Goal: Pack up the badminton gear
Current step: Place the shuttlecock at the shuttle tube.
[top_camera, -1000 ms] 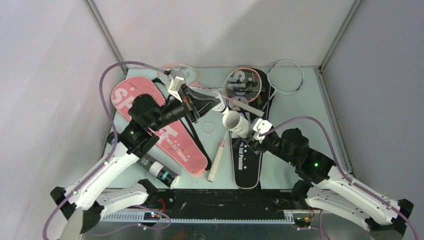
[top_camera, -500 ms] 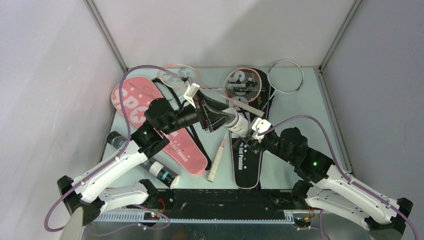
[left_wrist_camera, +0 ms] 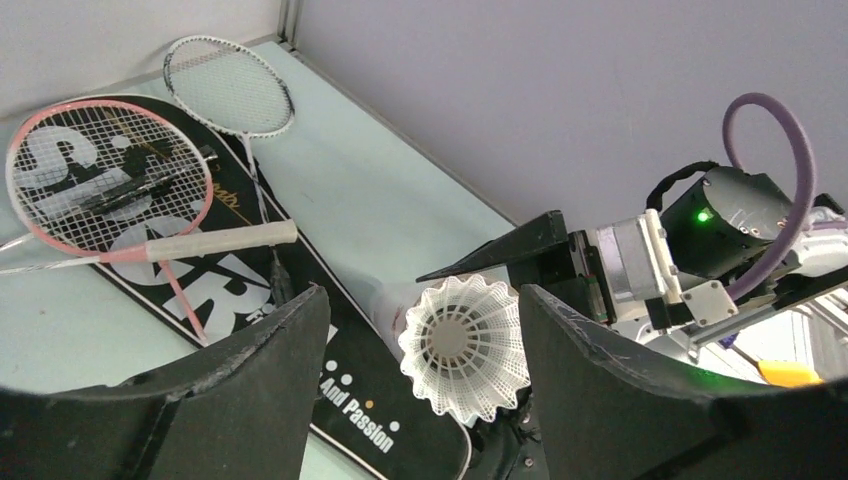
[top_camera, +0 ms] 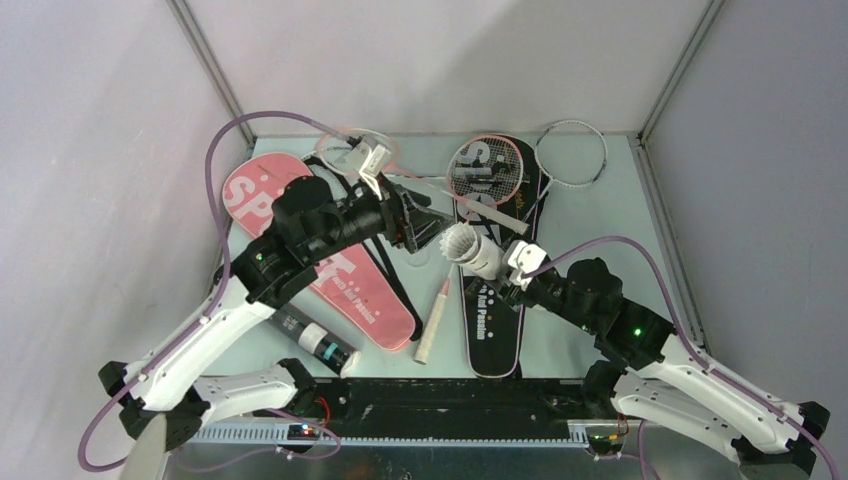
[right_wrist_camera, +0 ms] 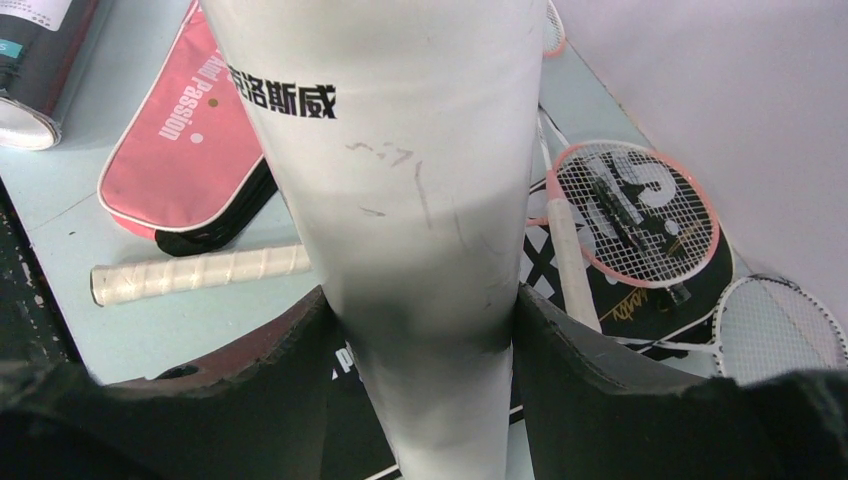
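Observation:
My right gripper (right_wrist_camera: 420, 330) is shut on a white shuttle tube (right_wrist_camera: 400, 190), which it holds tilted above the black cover (top_camera: 495, 315). A white shuttlecock (left_wrist_camera: 465, 345) sits in the tube's open mouth (top_camera: 460, 242), skirt facing out. My left gripper (left_wrist_camera: 420, 320) stands open just in front of that mouth, its fingers either side of the shuttlecock and not touching it. A pink-framed racket (top_camera: 486, 170) lies on the black cover's head, with a white racket (top_camera: 572, 153) beside it. The pink cover (top_camera: 330, 270) lies at the left.
A black-and-white tube (top_camera: 318, 340) lies at the near left by the pink cover. Another racket's white grip (top_camera: 430, 330) lies across the black cover, and its pink head (top_camera: 352, 148) is at the back. Grey walls close in three sides.
My left gripper carried the shuttlecock right to the tube's mouth, opened and let it go there, then drew back a little to the left. The right arm held still.

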Robot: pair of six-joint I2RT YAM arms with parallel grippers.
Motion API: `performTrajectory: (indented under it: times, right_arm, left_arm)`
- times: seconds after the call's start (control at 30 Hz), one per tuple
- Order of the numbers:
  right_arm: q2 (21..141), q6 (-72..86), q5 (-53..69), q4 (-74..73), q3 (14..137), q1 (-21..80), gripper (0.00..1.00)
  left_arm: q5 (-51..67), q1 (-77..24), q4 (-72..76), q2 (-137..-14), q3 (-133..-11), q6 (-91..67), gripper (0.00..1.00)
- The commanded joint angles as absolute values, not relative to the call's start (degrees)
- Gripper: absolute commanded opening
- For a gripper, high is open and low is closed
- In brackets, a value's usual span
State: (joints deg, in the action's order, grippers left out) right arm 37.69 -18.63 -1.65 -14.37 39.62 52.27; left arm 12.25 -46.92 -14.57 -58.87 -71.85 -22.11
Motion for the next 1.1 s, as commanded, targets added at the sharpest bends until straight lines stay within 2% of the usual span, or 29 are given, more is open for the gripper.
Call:
performTrajectory:
  times: [0.0,0.23,0.73,1.07]
  right_arm:
    - [36.42,-19.48,0.57,-10.69,42.8,52.7,0.53]
    - [36.15,-20.04,1.14,-10.07,42.89,52.95,0.53]
    - [37.81,-22.94,2.6,-6.88,42.89,53.43,0.52]
    - [38.74,-22.65,0.18,-9.4,42.81,53.41,0.52]
  left_arm:
    - [13.03,-47.05,-22.79,-61.68,-76.35,-18.35,0.75]
    - [20.21,-47.1,-25.73,-64.58,-76.38,-12.68,0.75]
    - [17.3,-47.19,-26.73,-72.69,-76.11,-11.67,0.72]
    - [14.1,-47.09,-29.22,-68.13,-78.04,-13.6,0.78]
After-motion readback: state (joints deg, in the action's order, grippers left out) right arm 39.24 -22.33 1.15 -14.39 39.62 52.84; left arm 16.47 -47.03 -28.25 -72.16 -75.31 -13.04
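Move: The shuttlecock sits skirt outward in the mouth of the shuttle tube, some 5 cm right of the open left hand, about 2 cm back and 7 cm below. Well below that hand, about 38 cm down on the table, a pale racket grip lies 3 cm back, the clear ring 14 cm ahead and 4 cm left, and the black bag 14 cm ahead and 17 cm right. From the right hand, gripping the tube, the shuttlecock is roughly 2 cm ahead, 8 cm left and 10 cm above. One finger of the left hand comes into the shuttle tube's mouth, where the shuttlecock is, as the hand sinks about 11 cm, drifts slightly right and tips its fingertips down some 20 degrees; it slows near the end, fingers still wide open. The right hand keeps its grip on the tube, shifting it barely a centimetre to the left. ##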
